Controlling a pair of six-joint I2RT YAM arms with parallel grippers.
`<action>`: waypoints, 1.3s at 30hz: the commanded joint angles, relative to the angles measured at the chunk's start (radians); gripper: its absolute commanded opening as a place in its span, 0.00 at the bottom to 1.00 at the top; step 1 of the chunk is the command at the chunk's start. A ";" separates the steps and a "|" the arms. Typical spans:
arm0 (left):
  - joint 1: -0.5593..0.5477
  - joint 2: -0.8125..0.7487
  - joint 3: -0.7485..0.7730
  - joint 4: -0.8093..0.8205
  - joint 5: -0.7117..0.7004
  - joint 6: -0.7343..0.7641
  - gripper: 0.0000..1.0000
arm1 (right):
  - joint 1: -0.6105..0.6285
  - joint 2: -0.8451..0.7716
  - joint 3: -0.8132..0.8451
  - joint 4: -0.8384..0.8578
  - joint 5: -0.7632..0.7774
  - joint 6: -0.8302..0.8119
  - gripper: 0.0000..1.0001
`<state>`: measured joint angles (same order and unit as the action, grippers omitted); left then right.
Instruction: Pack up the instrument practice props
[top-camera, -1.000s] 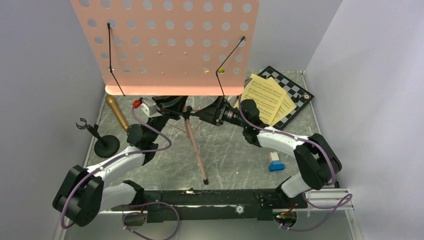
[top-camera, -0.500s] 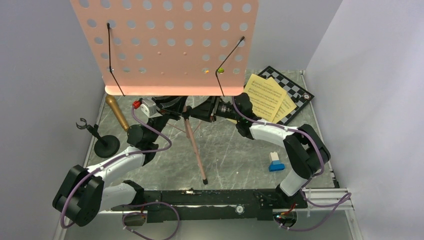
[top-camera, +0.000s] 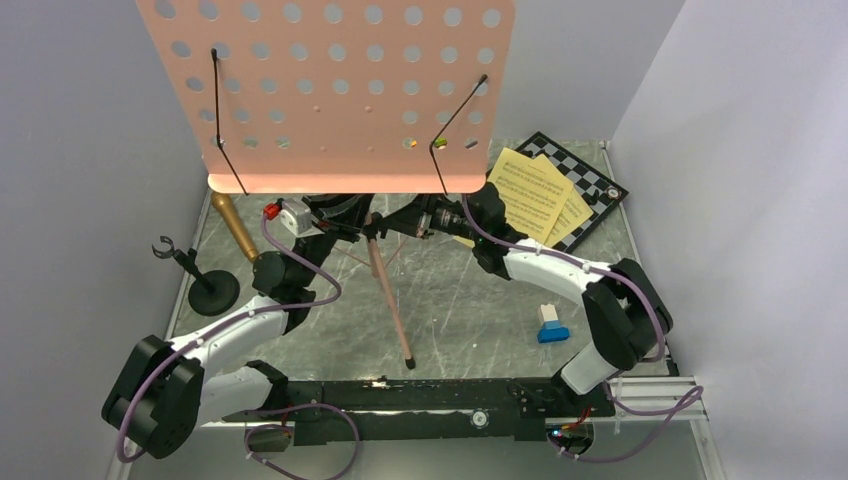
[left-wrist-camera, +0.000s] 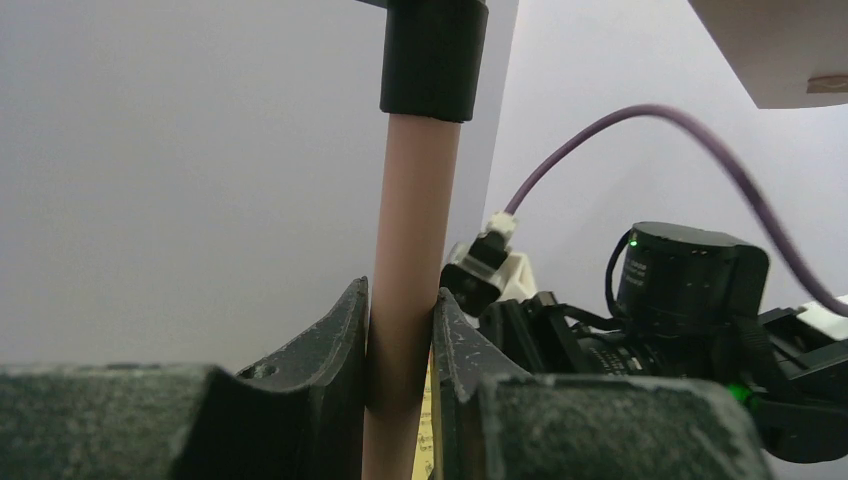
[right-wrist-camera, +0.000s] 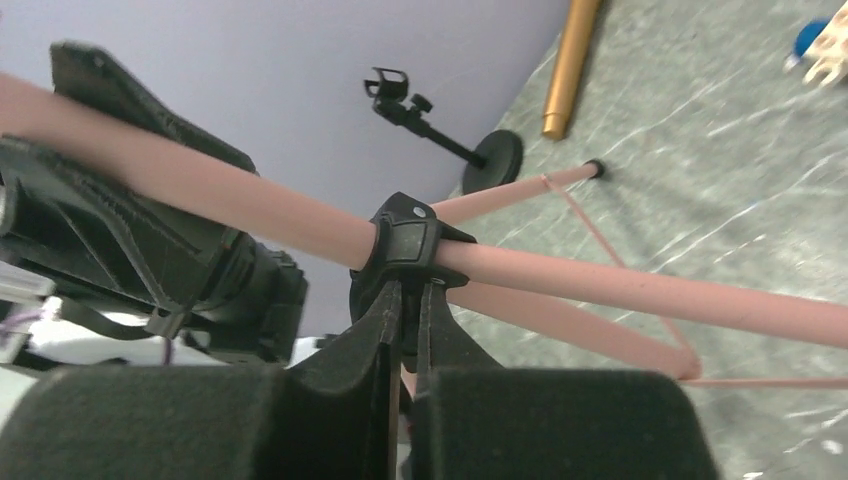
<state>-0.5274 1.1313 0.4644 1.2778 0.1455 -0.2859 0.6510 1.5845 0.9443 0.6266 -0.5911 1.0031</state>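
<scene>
The pink music stand's perforated desk (top-camera: 330, 90) fills the upper middle of the top view, its tripod legs (top-camera: 390, 300) on the table. My left gripper (left-wrist-camera: 400, 320) is shut on the stand's pink pole (left-wrist-camera: 412, 250), below a black collar (left-wrist-camera: 432, 60). My right gripper (right-wrist-camera: 408, 300) is shut on the black clamp (right-wrist-camera: 408, 235) of the pole, from the right in the top view (top-camera: 385, 225). The yellow sheet-music pages (top-camera: 530, 195) lie at the back right. The gold-brown microphone (top-camera: 232, 225) lies at the left; the black mic stand (top-camera: 205, 285) stands beside it.
A black-and-white chessboard (top-camera: 590, 180) lies under the pages at the back right. A small blue and white brick car (top-camera: 550, 322) sits near the right arm. Grey walls close in left, right and behind.
My right gripper has moved left along the table to the stand's pole and closed on its black clamp. The left gripper stays on the pole. The desk shifted slightly left.
</scene>
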 joint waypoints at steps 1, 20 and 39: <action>-0.009 0.040 -0.079 -0.256 -0.038 -0.123 0.00 | 0.022 -0.068 0.007 -0.175 0.124 -0.333 0.26; -0.120 0.183 -0.156 -0.253 -0.142 -0.170 0.00 | -0.016 -0.382 -0.381 0.243 0.335 -0.544 0.84; -0.234 0.289 -0.315 -0.120 -0.204 -0.231 0.00 | -0.017 -0.116 -0.098 0.685 0.072 -0.310 0.85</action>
<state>-0.6865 1.2419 0.3508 1.5433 -0.0856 -0.3370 0.6353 1.4376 0.7502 1.1503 -0.4351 0.6144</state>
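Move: The right fingertips are on the tripod hub's clamp, about 1 cm ahead and level sideways; the stand's pole above it, where the left hand pinches, lies roughly 8 cm higher, 1 cm ahead and 1 cm left. The black collar on the pole is some 17 cm above the right hand, 1 cm ahead and 1 cm left. For the left hand, the gripped pole is right between its fingers. Right fingers open off the hub, withdraw 8 cm right, then rise about 12 cm; left keeps the pole. ##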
